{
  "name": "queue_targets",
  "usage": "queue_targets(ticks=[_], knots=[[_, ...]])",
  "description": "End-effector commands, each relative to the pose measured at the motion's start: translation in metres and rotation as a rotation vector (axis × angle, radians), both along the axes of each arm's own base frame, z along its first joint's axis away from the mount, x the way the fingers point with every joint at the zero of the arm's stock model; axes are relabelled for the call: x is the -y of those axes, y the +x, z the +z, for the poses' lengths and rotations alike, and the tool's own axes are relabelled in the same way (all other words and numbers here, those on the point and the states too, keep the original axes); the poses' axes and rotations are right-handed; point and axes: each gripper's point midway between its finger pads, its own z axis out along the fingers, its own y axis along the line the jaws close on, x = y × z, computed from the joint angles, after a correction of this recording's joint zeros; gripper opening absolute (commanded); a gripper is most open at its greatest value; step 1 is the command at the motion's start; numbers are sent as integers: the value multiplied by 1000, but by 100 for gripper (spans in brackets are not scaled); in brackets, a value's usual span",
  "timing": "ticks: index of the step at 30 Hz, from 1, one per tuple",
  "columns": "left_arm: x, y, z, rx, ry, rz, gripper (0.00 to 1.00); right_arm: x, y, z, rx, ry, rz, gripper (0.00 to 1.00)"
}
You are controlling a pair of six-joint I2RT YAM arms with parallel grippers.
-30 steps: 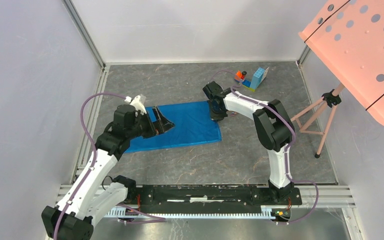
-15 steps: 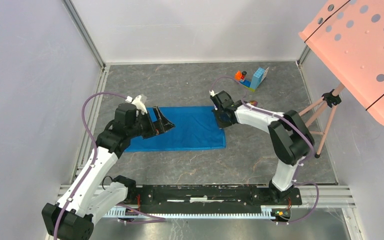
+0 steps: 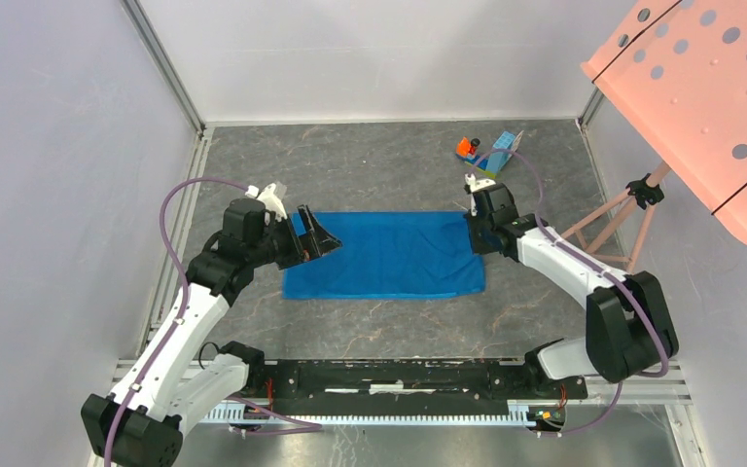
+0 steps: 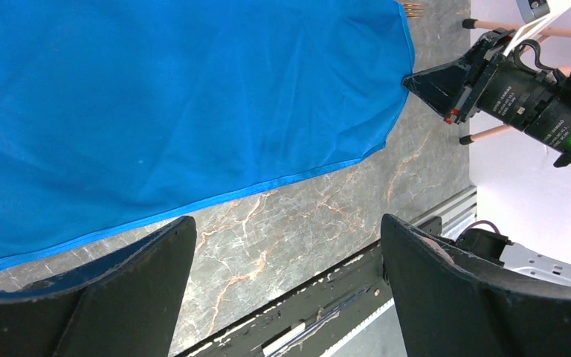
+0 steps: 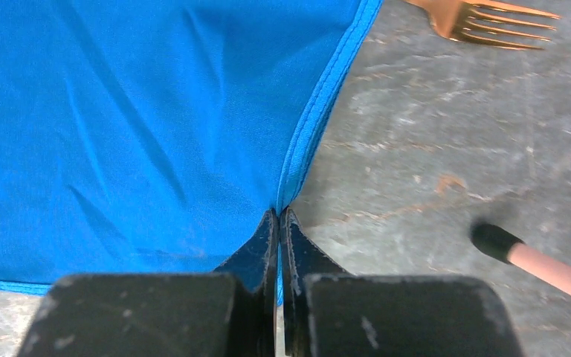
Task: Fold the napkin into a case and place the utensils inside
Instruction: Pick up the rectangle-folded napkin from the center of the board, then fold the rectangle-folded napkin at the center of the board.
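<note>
The bright blue napkin (image 3: 389,255) lies flat on the grey marbled tabletop, unfolded as a wide rectangle. My right gripper (image 3: 477,233) is shut on the hem of its right edge, and the cloth (image 5: 141,126) shows pinched between the closed tips (image 5: 279,216). My left gripper (image 3: 323,235) hovers over the napkin's left end, open and holding nothing (image 4: 286,227); the napkin (image 4: 178,104) fills about half of that view. One copper-gold fork (image 5: 483,18) lies on the table just beyond the napkin's right edge, and the fork's tines (image 4: 413,9) also show in the left wrist view. Other utensils are out of view.
A toy block piece in orange and light blue (image 3: 491,153) stands at the back right. A pink tripod stand (image 3: 613,233) carrying a perforated salmon panel (image 3: 710,88) is at the right; one rubber foot (image 5: 494,242) is close to my right gripper. The black base rail (image 3: 399,375) runs along the near edge.
My right gripper closed on the napkin's right edge and swung right, dragging the whole cloth rightward and pulling it flatter. The left gripper has barely moved.
</note>
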Motion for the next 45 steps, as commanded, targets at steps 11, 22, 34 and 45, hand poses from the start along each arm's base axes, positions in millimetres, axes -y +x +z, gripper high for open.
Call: queue_targets(ticks=[11,22,34,45], knots=[[8,3,5,-2,-52,-8,100,1,7,53,122,-101,79,0],[-15,4,5,20,36,86,100,-222,-7,68,73,198,383,0],[-60,-5,21,89,133,272,100,-366,-3,61,28,450,489,0],[-69,-11,33,123,146,303,100,-371,14,42,20,467,415,0]])
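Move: The right fingers already pinch the right edge of the folded napkin, some 5 cm off the board. The napkin's left edge, towards which that edge goes, lies about 45 cm to this hand's left, level with it and 6 cm lower. The fork's head is roughly 9 cm ahead and 7 cm right, a tripod foot about 15 cm right and 2 cm back. From the left hand, the left edge is some 10 cm left, 4 cm ahead and 19 cm below. Keeping the napkin's right edge pinched, the right hand first eases about 3 cm right while rising, then sweeps nearly 40 cm left over the napkin towards its left edge, peaking some 5 cm up and sinking again as it slows, its wrist turning about 25 degrees counter-clockwise and rolling left side up. The open left hand backs off about 6 cm left, holding nothing. ##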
